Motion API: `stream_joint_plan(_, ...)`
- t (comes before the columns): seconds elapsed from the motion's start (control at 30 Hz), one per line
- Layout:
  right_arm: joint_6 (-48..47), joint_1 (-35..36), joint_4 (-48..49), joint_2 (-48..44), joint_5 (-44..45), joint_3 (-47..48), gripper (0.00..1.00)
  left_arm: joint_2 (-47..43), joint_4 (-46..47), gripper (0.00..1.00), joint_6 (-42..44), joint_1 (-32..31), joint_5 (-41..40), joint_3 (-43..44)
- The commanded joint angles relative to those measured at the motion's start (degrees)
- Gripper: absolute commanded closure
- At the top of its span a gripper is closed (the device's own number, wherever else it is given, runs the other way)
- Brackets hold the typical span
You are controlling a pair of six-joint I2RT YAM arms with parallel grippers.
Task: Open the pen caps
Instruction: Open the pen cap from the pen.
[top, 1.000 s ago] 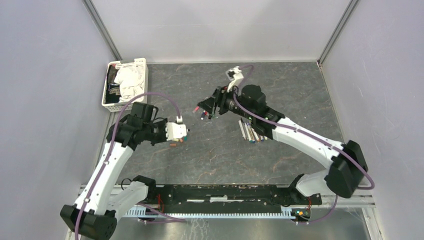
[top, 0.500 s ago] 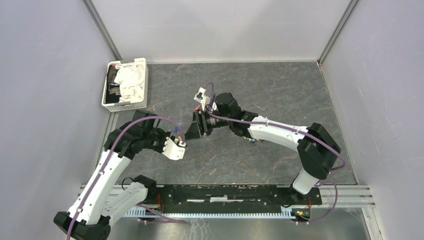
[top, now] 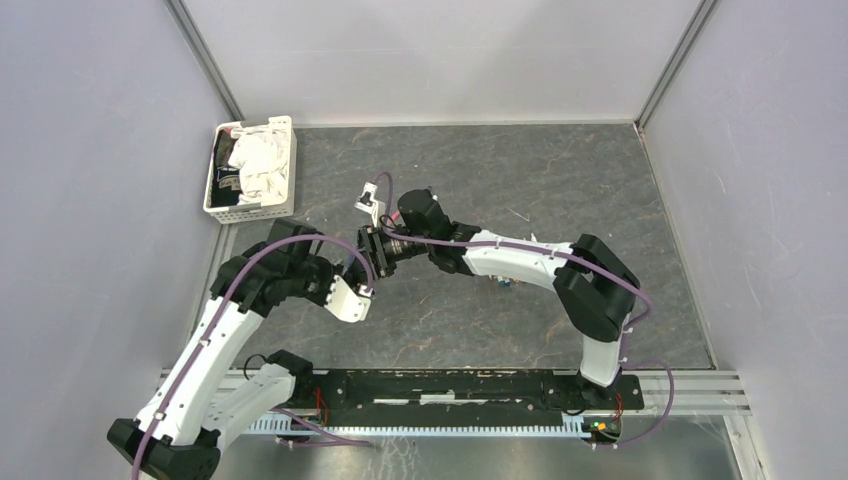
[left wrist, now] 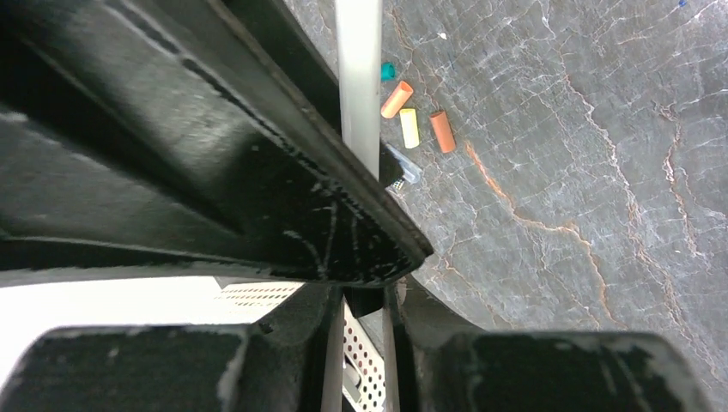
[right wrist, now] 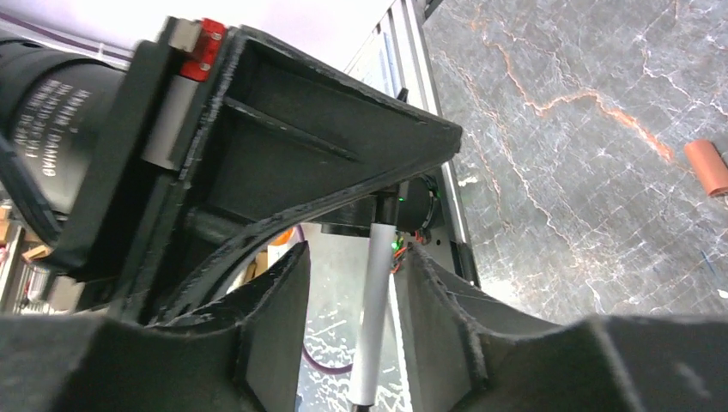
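My left gripper [top: 360, 291] is shut on a white-barrelled pen [left wrist: 358, 77], whose dark end sits between the fingers [left wrist: 330, 343]. The pen's barrel [right wrist: 375, 300] runs on between the jaws of my right gripper [right wrist: 360, 257], which stand open with a gap on each side of it. From above, the right gripper [top: 365, 252] meets the left one nose to nose at the table's centre left. Loose pen caps lie on the dark stone table: an orange one [left wrist: 396, 99], a yellow one [left wrist: 409, 127], a brown-orange one [left wrist: 442, 130] and a teal one [left wrist: 387, 70].
A white basket [top: 285, 140] holding cloths stands at the back left. A few more pens [top: 505, 282] lie partly hidden under the right forearm. A metal rail [top: 450, 385] runs along the near edge.
The right arm has swung left and down to the left gripper, and its jaws have narrowed round the pen's barrel. The left gripper turned earlier, then held still.
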Motion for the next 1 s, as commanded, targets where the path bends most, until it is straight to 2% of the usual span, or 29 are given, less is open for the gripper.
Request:
stream_joint_plan(0.0,1.4,0.4,3.0,1.4,-2.3,2.1,0.56,-0.2,0.2,0.98,2.5,-0.2,-0.6,0.5)
stream_joint_plan(0.07,1.4,0.4,3.1,1.3,-2.8,1.4,0.61,-0.2,0.4,0.98,2.3,-0.2,-0.6,0.5)
stream_joint_plan(0.17,1.4,0.5,4.0,1.0,-3.7,0.2,0.61,-0.1,0.9,0.98,2.0,-0.2,-0.5,0.3)
stream_joint_plan(0.2,1.3,0.4,4.2,0.8,-3.7,-0.2,0.64,-0.1,1.0,0.98,2.0,-0.3,-0.5,0.2)
stream_joint_plan(0.23,1.3,0.4,4.2,0.6,-3.4,-0.4,0.71,-0.1,1.2,0.98,2.0,-0.2,-0.4,0.2)
stream_joint_plan(0.3,1.0,0.3,4.2,0.6,-3.5,-0.6,0.92,-0.1,1.2,0.98,2.0,-0.2,-0.2,0.2)
stream_joint_plan(0.33,0.9,0.2,4.0,0.5,-3.7,-0.6,0.98,-0.1,1.2,0.98,2.3,-0.2,-0.4,0.2)
stream_joint_plan(0.37,0.7,0.0,3.9,0.4,-3.8,-1.1,1.0,0.0,1.3,0.98,2.5,-0.2,-0.8,0.1)
stream_joint_plan(0.5,-1.1,-1.4,3.6,-2.4,-4.8,-6.7,1.0,0.6,2.9,0.98,3.3,-0.2,-4.1,-0.9)
stream_joint_plan(0.77,-7.5,-6.0,2.1,-11.7,-7.0,-26.3,1.0,6.4,7.2,0.98,1.2,-0.2,-11.0,-1.9)
stream_joint_plan(0.87,-9.4,-7.3,0.7,-14.1,-7.1,-29.5,1.0,7.9,9.2,0.98,1.1,-0.2,-11.1,-2.8)
stream_joint_plan(0.97,-16.0,-9.7,-7.1,-16.8,-3.3,-29.1,1.0,10.8,12.6,0.98,-2.4,-0.2,-9.0,-2.9)
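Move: The pen's pale barrel already stands between the right hand's half-open pads, at the hand point within about a centimetre. Its black cap, still pinched by the left fingers, is about 4 cm to the right hand's left, level fore and aft and some 3 cm lower. From the left hand the barrel lies about 4 cm to the right, level fore and aft and 3 cm up. The loose caps lie on the table some 15 cm below the left hand and about 2 cm ahead, neither left nor right. While the left hand holds still with its grip on the black cap, the right fingers close from half open onto the pale barrel, sinking about 2 cm as they do, then pull away from the left hand to the right and down, gathering speed to some 12 cm right and 11 cm down, a little back, the fingertips tipping about 15 degrees downward. As the pull gets going the left hand keeps the cap pinched and moves off about 4 cm forward and 3 cm down, slightly left, tilting some 10 degrees. ##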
